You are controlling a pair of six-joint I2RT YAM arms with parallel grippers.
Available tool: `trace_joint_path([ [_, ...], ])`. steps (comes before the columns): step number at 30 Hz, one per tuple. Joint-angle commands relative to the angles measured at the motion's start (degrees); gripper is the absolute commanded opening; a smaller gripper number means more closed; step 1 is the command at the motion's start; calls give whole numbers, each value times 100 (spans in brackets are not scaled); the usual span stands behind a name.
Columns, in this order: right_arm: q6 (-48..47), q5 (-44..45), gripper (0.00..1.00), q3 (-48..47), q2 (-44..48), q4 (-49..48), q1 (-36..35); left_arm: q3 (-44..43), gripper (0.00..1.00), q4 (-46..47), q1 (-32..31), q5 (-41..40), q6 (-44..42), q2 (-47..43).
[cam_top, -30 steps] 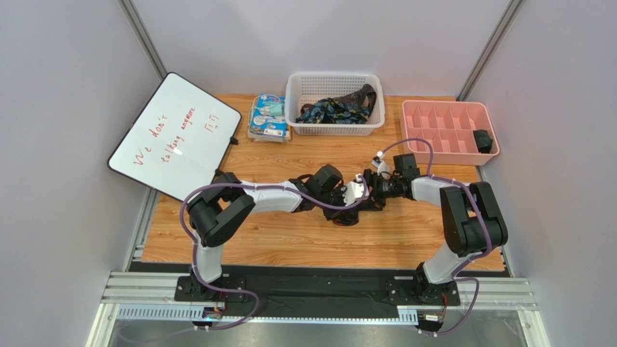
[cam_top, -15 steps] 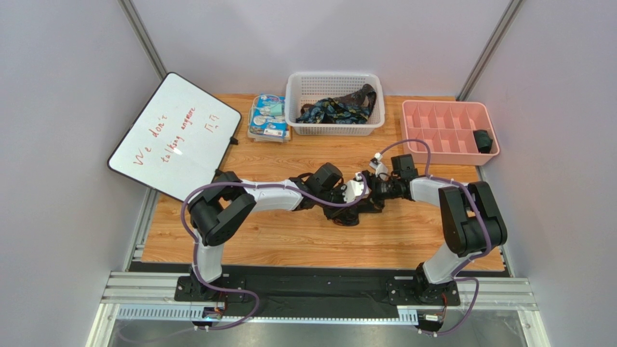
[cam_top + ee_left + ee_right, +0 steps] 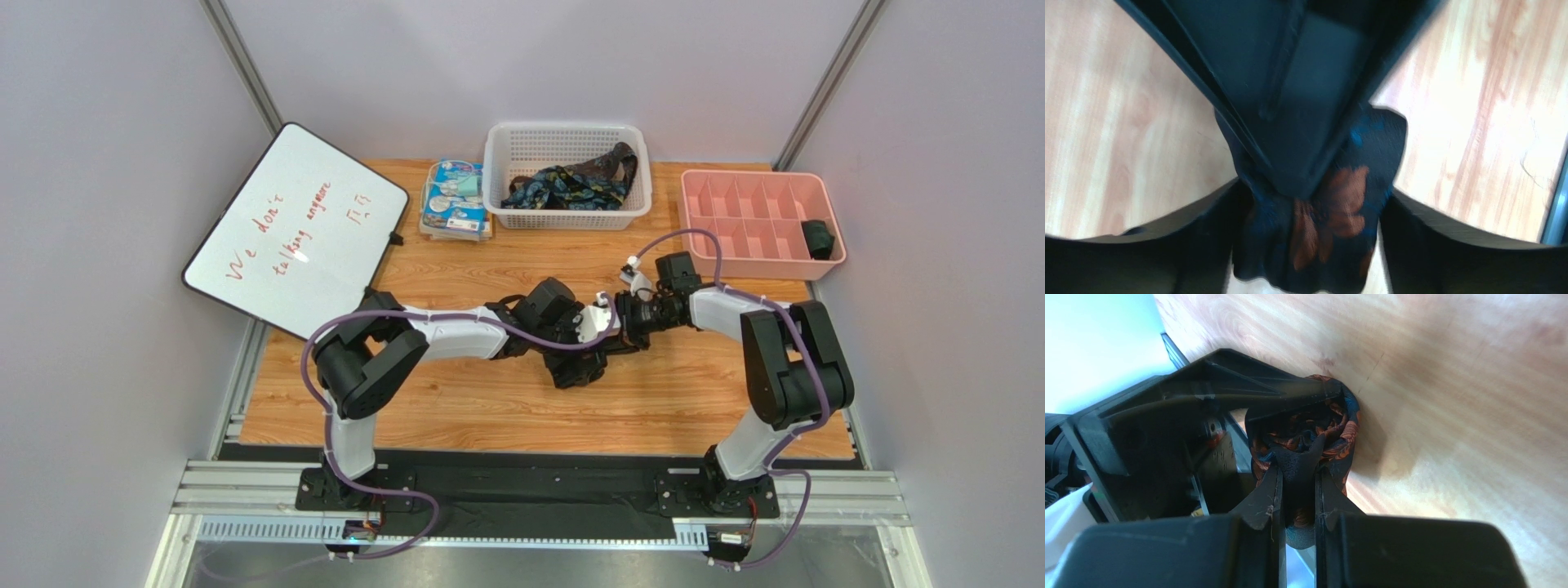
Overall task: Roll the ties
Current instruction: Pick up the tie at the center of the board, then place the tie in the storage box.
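Observation:
A rolled tie (image 3: 1333, 214) of dark navy fabric with orange-brown flowers is held at mid-table between my two grippers. My right gripper (image 3: 1298, 478) is shut on a fold of this tie (image 3: 1315, 425), its fingers (image 3: 1266, 502) nearly together with cloth pinched between them. My left gripper (image 3: 1309, 245) stands open, its two fingers wide apart on either side of the roll. The right gripper's dark body crosses the left wrist view from above. In the top view both grippers meet, left gripper (image 3: 577, 355) and right gripper (image 3: 623, 322). More ties (image 3: 570, 186) lie heaped in the white basket (image 3: 497, 172).
A pink divided tray (image 3: 736, 196) stands at the back right with a dark roll (image 3: 818, 237) in one compartment. A blue-white packet (image 3: 454, 196) lies left of the basket. A whiteboard (image 3: 294, 227) leans at the far left. Bare wooden table (image 3: 466, 404) lies in front.
The right gripper has shut on the tie and the left gripper has opened. Both wrists have shifted slightly left, the right one also toward the back.

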State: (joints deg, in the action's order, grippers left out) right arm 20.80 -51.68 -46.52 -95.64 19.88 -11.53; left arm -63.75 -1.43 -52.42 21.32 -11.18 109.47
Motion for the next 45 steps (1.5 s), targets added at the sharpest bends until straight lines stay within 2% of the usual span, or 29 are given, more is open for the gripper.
trace_joint_path([
  [1,-243,325,0,-366,220,938,-43,407,99,-498,127,38,221,-652],
  [6,-462,615,0,-708,387,1500,124,433,99,-735,153,215,265,-1515],
  [11,-822,957,0,-1665,625,2246,571,381,100,-1411,293,241,240,-2350],
  [13,-1252,1298,0,-2095,678,2598,739,302,99,-1797,347,319,178,-2622],
  [15,-1595,1581,0,-2877,634,3090,1064,188,99,-2035,452,320,125,-2738],
  [19,-2701,2738,0,-4415,266,3829,1802,-120,100,-2728,680,180,204,-2791],
  [23,-3116,3321,0,-6102,-367,4269,2680,-147,99,-2942,900,205,265,-2931],
  [27,-3441,3796,0,-7814,-1279,4629,3112,37,100,-2880,936,144,406,-3203],
  [32,-3661,4236,0,-8364,-1949,4797,3341,221,99,-2836,945,39,599,-3449],
  [38,-3828,4596,0,-8356,-2301,4508,3482,608,100,-2731,971,12,705,-3828],
  [45,-4197,4667,0,-8417,-2749,4279,3500,671,100,-2713,997,48,749,-3942],
])
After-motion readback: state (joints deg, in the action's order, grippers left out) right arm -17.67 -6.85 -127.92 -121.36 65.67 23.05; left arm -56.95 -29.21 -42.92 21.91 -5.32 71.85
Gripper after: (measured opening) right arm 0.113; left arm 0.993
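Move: Between the two grippers sits the rolled tie, already pinched by the right hand, its middle about 3 cm to that hand's left; it lies some 3 cm to the right of the left hand. The free front compartment of the pink tray is roughly 23 cm ahead of the right hand, 38 cm to its right and 3 cm lower, with the green tie about 8 cm farther right. From the left hand that compartment is about 24 cm ahead and 44 cm right. Carrying the rolled tie, the right hand swings about 38 cm right and 21 cm forward to the pink tray, climbing some 23 cm, then sinking about 9 cm over its front edge; the wrist rolls until the fingers point mostly down, the pinch kept. The left hand opens fully, leaves the roll and withdraws up and left. ##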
